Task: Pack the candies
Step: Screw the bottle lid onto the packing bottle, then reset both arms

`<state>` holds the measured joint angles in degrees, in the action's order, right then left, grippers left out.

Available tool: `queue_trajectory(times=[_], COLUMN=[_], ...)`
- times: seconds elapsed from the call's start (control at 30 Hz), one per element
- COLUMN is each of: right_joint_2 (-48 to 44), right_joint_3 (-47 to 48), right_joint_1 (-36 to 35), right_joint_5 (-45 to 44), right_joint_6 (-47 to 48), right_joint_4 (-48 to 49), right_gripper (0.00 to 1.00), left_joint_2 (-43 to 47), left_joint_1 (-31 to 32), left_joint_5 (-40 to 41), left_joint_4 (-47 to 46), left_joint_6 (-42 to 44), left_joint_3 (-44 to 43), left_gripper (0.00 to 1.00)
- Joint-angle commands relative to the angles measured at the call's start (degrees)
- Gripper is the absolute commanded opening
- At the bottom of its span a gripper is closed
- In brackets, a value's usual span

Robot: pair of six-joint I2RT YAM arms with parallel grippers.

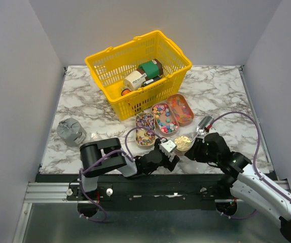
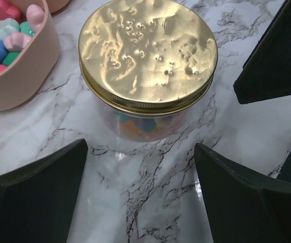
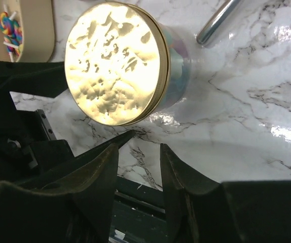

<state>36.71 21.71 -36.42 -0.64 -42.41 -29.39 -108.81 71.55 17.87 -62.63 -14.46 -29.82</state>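
The candies (image 1: 165, 119) lie in three oval trays in front of the basket. More candies (image 2: 144, 124) show through a clear jar closed with a gold lid (image 2: 148, 55), which stands at the table's front (image 1: 183, 143). My left gripper (image 2: 140, 190) is wide open just short of the jar, its fingers (image 2: 34, 192) apart from it. From the other side my right gripper (image 3: 138, 159) is open and empty, close below the jar's lid (image 3: 115, 63). In the top view the left gripper (image 1: 175, 150) and right gripper (image 1: 195, 148) flank the jar.
A yellow basket (image 1: 110, 63) with bottles and cans stands at the back. A metal scoop (image 1: 204, 125) lies right of the jar, its handle (image 3: 221, 20) near it. A pink tray (image 2: 34, 76) sits left of the jar. A grey lump (image 1: 71, 131) is at the left.
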Motion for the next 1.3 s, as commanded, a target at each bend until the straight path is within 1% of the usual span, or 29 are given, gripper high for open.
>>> queue_trajectory(times=[0.0, 0.03, 0.1, 0.13, 0.2, 0.23, 0.27, 0.3, 0.33, 0.37, 0.43, 0.5, 0.53, 0.57, 0.6, 0.67, 0.7, 0.73, 0.8, 0.9, 1.1, 1.27], right_joint_2=[-4.3, -4.7, -5.2, -5.2, -5.0, -5.2, -5.6, -6.7, -7.3, -8.0, -9.4, -9.9, -10.0, -10.3, -10.3, -10.3, -10.3, -10.3, -10.1, -9.9, -9.8, -9.6], right_joint_3=[2.3, 2.7, 3.8, 4.3, 5.6, 5.8, 6.1, 6.1, 6.3, 6.3, 6.7, 6.8, 6.8, 6.6, 6.4, 6.3, 6.3, 6.1, 6.2, 6.2, 6.2, 6.1], right_joint_1=[-0.3, -0.2, -0.3, -0.3, -0.3, -0.3, -0.3, -0.3, -0.3, -0.3, -0.4, -0.3, -0.3, -0.3, -0.3, -0.3, -0.3, -0.3, -0.2, -0.3, -0.3, -0.3], right_joint_5=[-5.8, -6.3, -6.7, -7.2, -8.0, -8.5, -8.8, -9.8, -10.2, -10.8, -12.2, -12.5, -12.5, -12.7, -12.7, -12.4, -12.4, -12.3, -12.2, -12.1, -12.2, -12.2], right_joint_6=[2.3, 2.3, 2.9, 2.9, 3.5, 3.8, 4.1, 4.3, 4.9, 5.1, 5.4, 5.2, 4.9, 4.8, 4.6, 4.4, 4.3, 4.2, 4.3, 4.3, 4.4, 4.5], right_joint_4=[-1.0, -1.8, -2.2, -2.5, -3.4, -3.7, -3.7, -3.7, -3.7, -3.7, -4.1, -4.6, -4.8, -5.0, -5.0, -5.2, -5.2, -5.2, -5.2, -5.2, -5.2, -5.1], right_gripper=[0.49, 0.51, 0.53, 0.54, 0.58, 0.59, 0.64, 0.66, 0.68, 0.72, 0.74, 0.75, 0.76, 0.76, 0.76, 0.77, 0.77, 0.77, 0.77, 0.77, 0.77, 0.77], left_joint_2=[11.4, 12.9, 16.8, 17.8, 19.9, 20.3, 20.5, 20.7, 20.9, 20.9, 22.0, 24.6, 25.9, 27.6, 31.3, 35.5, 39.7, 41.8, 46.7, 51.3, 56.8, 58.7], left_joint_1=[2.2, 2.7, 3.2, 3.3, 3.3, 3.3, 3.2, 3.2, 3.2, 3.2, 1.9, 0.7, 0.0, -2.5, -3.9, -7.9, -8.8, -9.3, -10.6, -11.3, -11.3, -11.3], left_joint_5=[8.7, 10.7, 14.7, 16.4, 20.1, 24.1, 26.4, 28.3, 31.9, 33.2, 34.2, 32.8, 31.5, 28.0, 25.7, 22.2, 20.1, 19.8, 19.8, 20.4, 21.9, 21.4], left_joint_4=[22.3, 28.5, 34.8, 42.0, 49.6, 57.6, 62.1, 66.2, 73.5, 76.6, 82.2, 82.8, 81.6, 80.8, 79.9, 76.4, 75.2, 73.9, 73.7, 75.7, 78.9, 79.8], left_joint_6=[-7.9, -8.9, -11.3, -14.9, -17.5, -19.1, -22.3, -23.7, -24.6, -26.2, -26.8, -26.3, -26.1, -26.2, -26.6, -26.9, -26.8, -26.7, -26.4, -26.1, -26.5, -27.2], left_joint_3=[-2.0, -3.1, -4.6, -6.6, -9.3, -12.4, -14.3, -16.1, -19.6, -21.1, -24.1, -24.3, -23.1, -22.1, -20.9, -16.8, -15.4, -13.0, -11.3, -9.9, -7.8, -5.9], left_gripper=[0.99, 0.99, 0.99, 0.99, 0.99, 0.99, 0.99, 0.99, 0.99, 0.99, 0.99, 0.99, 0.99, 0.99, 0.99, 0.99, 0.99, 0.99, 0.99, 0.99, 0.99, 0.99])
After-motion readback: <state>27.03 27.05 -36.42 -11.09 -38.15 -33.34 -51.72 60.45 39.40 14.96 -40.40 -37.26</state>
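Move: The packing bottle, its gold lid already on, stands clear of both hands: about 3 cm ahead and 5 cm right of the left hand point, roughly level with it, and about 3 cm ahead, 4 cm left and 4 cm below the right one. From the bottle, the lollipop tray lies some 8 cm farther out and 16 cm left, the star-candy tray 12 cm farther out and 7 cm left, the metal scoop 7 cm farther out and 9 cm right. Up and then sweeping left, the wide-open left hand leaves the packing bottle, rising about 15 cm and going some 19 cm left with a little forward, while turning about 40 degrees counter-clockwise to face the lollipop tray. The right hand lifts about 6 cm off to the bottle's right, tips its fingers up and opens wider, then stays still. ##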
